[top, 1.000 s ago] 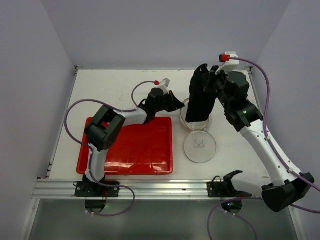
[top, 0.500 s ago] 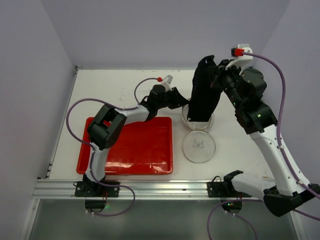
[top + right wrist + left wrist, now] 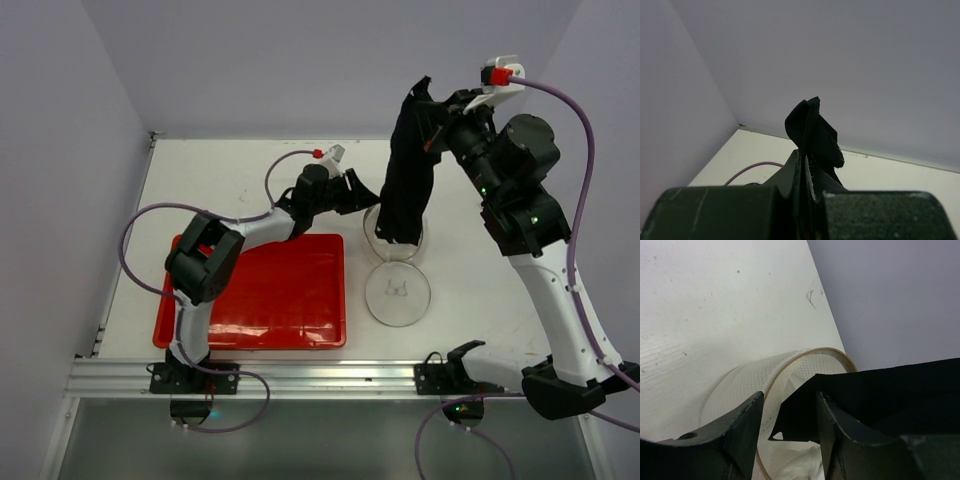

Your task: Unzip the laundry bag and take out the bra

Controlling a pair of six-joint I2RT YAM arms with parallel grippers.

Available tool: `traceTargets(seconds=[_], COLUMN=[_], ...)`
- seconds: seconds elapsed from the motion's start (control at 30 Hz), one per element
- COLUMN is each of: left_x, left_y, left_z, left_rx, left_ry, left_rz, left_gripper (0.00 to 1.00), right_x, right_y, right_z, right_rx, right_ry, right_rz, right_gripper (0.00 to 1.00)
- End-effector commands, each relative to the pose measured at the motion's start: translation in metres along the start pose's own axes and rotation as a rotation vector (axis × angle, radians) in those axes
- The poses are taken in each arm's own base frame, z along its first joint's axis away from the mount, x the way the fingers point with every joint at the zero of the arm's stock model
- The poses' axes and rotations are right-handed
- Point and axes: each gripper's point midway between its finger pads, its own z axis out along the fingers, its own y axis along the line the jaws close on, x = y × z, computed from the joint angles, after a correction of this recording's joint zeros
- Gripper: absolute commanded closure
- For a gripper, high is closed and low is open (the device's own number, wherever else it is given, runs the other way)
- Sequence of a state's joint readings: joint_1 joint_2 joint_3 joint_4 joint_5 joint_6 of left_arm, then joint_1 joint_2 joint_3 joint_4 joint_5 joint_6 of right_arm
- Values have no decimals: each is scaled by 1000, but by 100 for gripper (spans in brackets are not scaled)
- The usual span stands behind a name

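Observation:
The laundry bag (image 3: 398,292) lies open on the white table, one round mesh half flat with a small dark mark. The other half stands just behind it, under the bra. My right gripper (image 3: 436,108) is raised high and shut on the top of the black bra (image 3: 405,185). The bra hangs straight down, and its lower end is still at the bag's open mouth. The right wrist view shows the jaws (image 3: 805,157) pinching the black fabric (image 3: 815,130). My left gripper (image 3: 362,195) holds the bag at its rim (image 3: 805,356). Its fingers (image 3: 742,432) straddle the mesh.
A red rectangular tray (image 3: 260,290) lies left of the bag, under my left forearm. Purple cables loop off both arms. White walls close the table at the back and both sides.
My right gripper has risen and shifted right with the bra, drawing it up out of the bag. My left gripper has edged slightly right along the bag's rim.

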State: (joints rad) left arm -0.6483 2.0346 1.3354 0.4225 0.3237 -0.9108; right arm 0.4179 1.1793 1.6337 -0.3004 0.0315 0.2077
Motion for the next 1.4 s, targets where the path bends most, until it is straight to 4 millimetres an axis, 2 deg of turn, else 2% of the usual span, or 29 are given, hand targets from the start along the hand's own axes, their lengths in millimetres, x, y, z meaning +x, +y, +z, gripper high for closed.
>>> traceTargets(seconds=[0.0,0.1,0.17,0.2,0.27,0.3,0.33,0.37,0.4,0.43,0.47,0.5,0.57,0.6,0.67,0.7,0.73,0.8,0.83,0.87,0.9,0.97,1.0,1.03,1.13,1.2,1.27,1.3,1.37], left_x=[-46,-61,-68,-78,-86,-94,-95,-99,-109,-113,-116,-123,-132,-135,-137,-138,-138,-134,-127,-120,-117,-96,-84,-72,-57,-49,-46,-46,-55], left_y=[-60,-77,-82,-91,-88,-94,-91,-78,-85,-82,-65,-69,-56,-59,-57,-63,-65,-74,-70,-82,-88,-93,-105,-100,-104,-108,-111,-106,-105], left_z=[-26,-43,-54,-66,-79,-91,-99,-108,-127,-138,-150,-171,-196,-217,-239,-261,-271,-297,-301,-311,-313,-316,-314,-313,-323,-329,-333,-334,-344], left_rx=[92,97,83,79,39,38,17,-15,-18,-29,-67,-87,-148,-183,-243,-279,-292,-308,-316,-269,-234,-158,-68,-53,-9,10,17,-8,-64], left_ry=[-101,-135,-151,-183,-195,-215,-212,-222,-263,-281,-294,-325,-364,-389,-407,-437,-447,-467,-456,-455,-454,-414,-372,-343,-335,-315,-309,-308,-349], left_rz=[82,99,113,124,138,146,149,137,136,130,117,120,126,151,171,201,216,268,274,303,349,397,441,440,481,510,512,495,480], left_gripper=[48,44,40,33,28,26,25,25,22,21,21,19,19,18,18,17,17,17,16,16,16,15,15,15,14,13,12,12,12], right_x=[-44,-60,-69,-76,-82,-95,-90,-92,-103,-98,-100,-102,-100,-94,-91,-74,-74,-55,-41,-28,-21,-1,12,15,19,10,12,10,11], right_y=[18,24,27,31,35,41,48,52,59,72,78,83,94,97,111,114,122,132,141,145,152,170,180,185,202,210,221,226,238], right_z=[-7,-9,-13,-18,-21,-24,-24,-26,-32,-33,-37,-40,-44,-43,-49,-45,-46,-44,-43,-36,-35,-38,-38,-40,-48,-54,-60,-64,-71], right_rx=[-78,-98,-107,-122,-137,-157,-198,-216,-245,-312,-345,-369,-429,-446,-530,-550,-594,-629,-646,-647,-670,-719,-741,-753,-798,-824,-864,-888,-912], right_ry=[-108,-135,-159,-175,-176,-195,-155,-147,-156,-129,-124,-117,-93,-71,-60,-11,-18,39,93,136,158,234,276,283,302,290,315,319,322], right_rz=[1,7,32,49,57,53,52,59,87,95,110,143,170,208,245,299,309,309,312,310,291,287,262,248,219,219,226,236,245], right_gripper=[100,100,100,100,100,100,100,100,100,100,100,100,100,100,100,100,100,100,100,100,100,100,100,100,100,100,100,100,100])
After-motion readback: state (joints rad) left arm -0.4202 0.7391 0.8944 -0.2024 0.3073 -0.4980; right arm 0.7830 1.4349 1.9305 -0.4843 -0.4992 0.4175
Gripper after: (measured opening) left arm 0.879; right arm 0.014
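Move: The right hand still grips the bra high above the laundry bag; the red tray's middle lies about 37 cm to its left, 13 cm back and 50 cm below. The laundry bag stands almost straight under it, some 45 cm down. From the left hand, the hanging bra's middle is roughly 7 cm right, 6 cm back and 18 cm above, the laundry bag about 8 cm right, 7 cm back and 8 cm below. Keeping its fingers shut on the bra, the right hand first lifts it about 11 cm while drawing back, then swings left and sinks again to its starting height over the tray's right part, ending some 20 cm left and 12 cm back, turned about 50 degrees counter-clockwise. The left hand leaves the laundry bag's side, rising first, then travels left and back over the tray to end about 20 cm higher, opening its half-open fingers nearly wide and tilting them up to come close beside the hanging bra. ##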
